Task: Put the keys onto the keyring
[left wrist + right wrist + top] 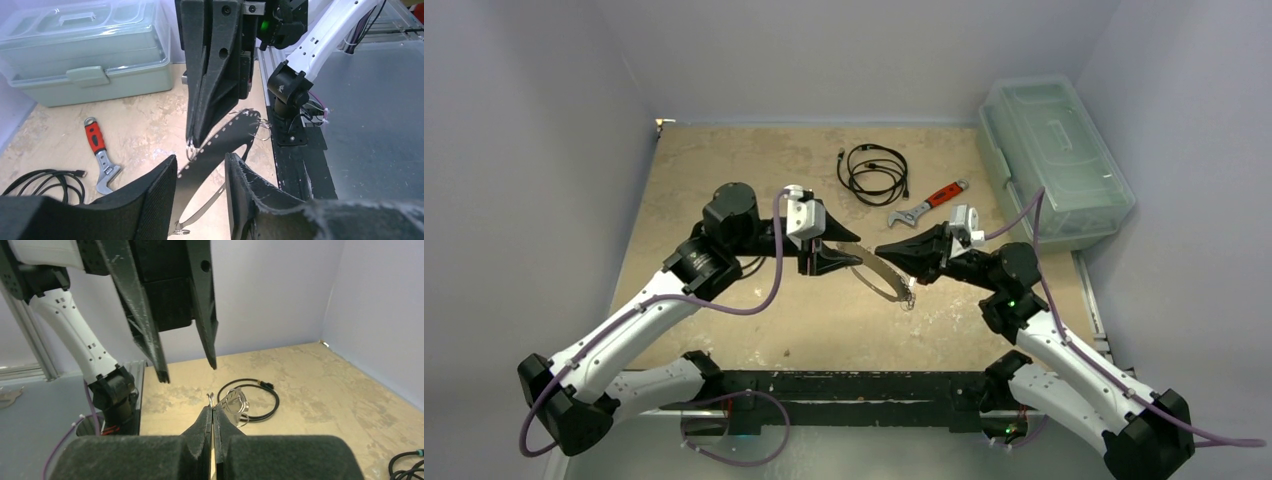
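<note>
The keyring, a large thin silvery ring with small wire loops on its rim, hangs tilted in the air between my two grippers. My right gripper is shut on a wire loop at the ring's rim; that loop sticks out past the closed tips. In the left wrist view the ring's band runs down between the fingers of my left gripper. These stand apart on either side of it, with a gap showing. The keys do not show in any view.
A red-handled wrench and a coiled black cable lie on the tan table behind the grippers. A clear lidded box stands at the back right. The black base rail runs along the near edge.
</note>
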{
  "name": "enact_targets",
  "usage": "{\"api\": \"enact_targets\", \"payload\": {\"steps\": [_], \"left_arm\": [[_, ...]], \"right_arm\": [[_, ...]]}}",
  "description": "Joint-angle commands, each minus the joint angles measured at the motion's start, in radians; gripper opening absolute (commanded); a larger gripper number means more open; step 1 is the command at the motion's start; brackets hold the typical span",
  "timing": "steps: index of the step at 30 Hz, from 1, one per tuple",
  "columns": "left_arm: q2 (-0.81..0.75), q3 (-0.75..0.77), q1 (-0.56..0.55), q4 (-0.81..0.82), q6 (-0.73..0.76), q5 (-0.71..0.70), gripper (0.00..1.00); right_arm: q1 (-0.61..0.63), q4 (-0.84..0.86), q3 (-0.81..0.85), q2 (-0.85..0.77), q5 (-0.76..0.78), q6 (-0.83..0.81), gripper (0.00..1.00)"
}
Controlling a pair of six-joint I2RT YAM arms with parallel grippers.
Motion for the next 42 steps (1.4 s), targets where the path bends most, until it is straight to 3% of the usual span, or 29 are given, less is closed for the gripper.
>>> {"api": "enact_targets", "payload": {"steps": [1, 7, 25, 32, 36, 42], "left_arm": [[0.041, 0.003, -0.006, 0.070, -0.001, 0.059, 0.37], [0.075, 0.002, -0.013, 0.133, -0.022, 0.068, 0.30], [0.116, -0.007, -0.029, 0.102, 0.015, 0.035, 0.29], [0.128, -0.004, -0.031, 0.106, 0.014, 0.035, 0.19], [0.128, -0.007, -0.033, 0.106, 0.018, 0.029, 0.00], [0.122, -0.010, -0.034, 0.121, -0.002, -0.035, 0.00]], "right_arm": [[0.004, 0.012, 0.046, -0.010, -0.057, -0.016, 0.00], [0.003, 0.005, 0.043, -0.014, -0.065, -0.016, 0.00], [0.004, 0.007, 0.045, -0.010, -0.073, -0.015, 0.00], [0.004, 0.011, 0.046, -0.011, -0.076, -0.010, 0.00], [0.004, 0.013, 0.045, -0.011, -0.082, -0.007, 0.00], [0.005, -0.004, 0.044, -0.009, -0.073, -0.010, 0.00]]}}
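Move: The small ring stands at my right fingertips, still pinched there about 1 cm to the left of my right hand point. From my open left hand, the ring is some 4 cm to the right, 2 cm ahead and 2 cm lower. The holed metal plate hangs with its middle about 3 cm right, 2 cm back and 5 cm below my left hand; the bundle of loose rings on its near end is roughly 8 cm right, 6 cm back and 7 cm below. I ease my left hand down and to the right, about 3 cm each way, with fingers pointing right, onto the ring at my right fingertips. The fingers narrow on the way in, pause part open while I line up, then shut fully and pinch the ring tip to tip with my right fingers. My right hand settles about 1 cm back and down, then holds still with its grip kept. ##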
